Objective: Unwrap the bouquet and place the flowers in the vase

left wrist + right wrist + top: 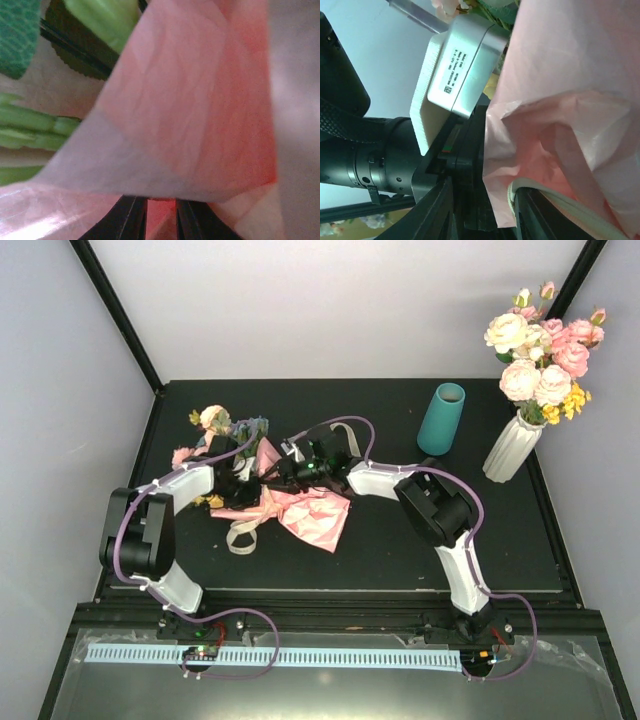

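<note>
The bouquet lies on the black table, its flowers (214, 423) at the far left and its pink paper (312, 512) spread toward the middle. A cream ribbon (243, 532) trails in front of it. My left gripper (240, 486) sits at the wrap; in the left wrist view pink paper (200, 110) covers its tips, green stems (25, 132) lie to the left, and the left gripper (161, 220) is part open around a fold of paper. The right gripper (485, 220) stands open right beside it, with the paper's edge (560, 100) and ribbon (545, 196) at its right finger. The teal vase (441, 418) stands upright, back right.
A white ribbed vase (511, 448) with large pink and cream roses (545, 355) stands at the back right, next to the teal one. The left arm's white wrist camera housing (460, 65) sits close in front of the right gripper. Grey walls enclose the table.
</note>
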### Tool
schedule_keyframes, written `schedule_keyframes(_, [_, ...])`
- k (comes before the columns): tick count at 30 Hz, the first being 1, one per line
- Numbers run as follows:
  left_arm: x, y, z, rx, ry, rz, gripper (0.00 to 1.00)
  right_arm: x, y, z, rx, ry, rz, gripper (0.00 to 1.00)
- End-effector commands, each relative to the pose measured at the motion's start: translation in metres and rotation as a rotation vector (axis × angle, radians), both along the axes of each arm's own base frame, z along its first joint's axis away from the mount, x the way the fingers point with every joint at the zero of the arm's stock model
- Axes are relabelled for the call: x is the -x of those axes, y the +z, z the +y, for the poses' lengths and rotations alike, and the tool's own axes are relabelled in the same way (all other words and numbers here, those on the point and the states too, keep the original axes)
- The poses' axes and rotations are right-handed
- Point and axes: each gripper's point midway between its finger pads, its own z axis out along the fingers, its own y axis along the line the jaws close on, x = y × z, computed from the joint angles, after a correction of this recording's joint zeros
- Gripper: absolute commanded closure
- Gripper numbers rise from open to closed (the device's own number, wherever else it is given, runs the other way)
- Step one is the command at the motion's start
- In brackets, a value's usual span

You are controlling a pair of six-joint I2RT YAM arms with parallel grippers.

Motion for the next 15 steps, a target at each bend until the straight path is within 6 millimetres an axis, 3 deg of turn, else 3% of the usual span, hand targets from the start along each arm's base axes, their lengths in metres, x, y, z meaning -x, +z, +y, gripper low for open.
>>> schedule_keyframes(1, [-0.003,-0.001,-0.007,0.053,0.001,0.009,0.81,0.001,0.055,0.007,-0.181,0.026,-0.052,0.63])
schedule_keyframes(9, [-0.003,0.001,-0.012,0.098,0.012,0.015,0.81,0.008,0.103,0.006,-0.33,0.052,-0.064,0.63])
schedule_keyframes(15, [-0.004,0.018,-0.017,0.186,0.033,-0.025,0.81,0.008,0.134,0.0,-0.365,0.037,-0.11,0.63])
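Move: The ribbon's knot on the pink wrap lies about 6 cm back from the right hand, 1 cm to its right and 8 cm below; a ribbon band already hangs over one of that hand's parted fingers. The flower heads are some 10 cm ahead and 11 cm left, the loose ribbon loop about 13 cm back and 5 cm left. From the left hand, its fingers down in the paper, the knot sits roughly 5 cm right, 3 cm back and level. The ribbon band, still hooked over one finger, is drawn up off the wrap by the right hand, which rises about 6 cm almost straight, gathering speed, with its left-pointing fingertips tipping up some 15 degrees towards level and the fingers staying parted. The left hand stays low in the wrapping paper, its opening unchanged. ##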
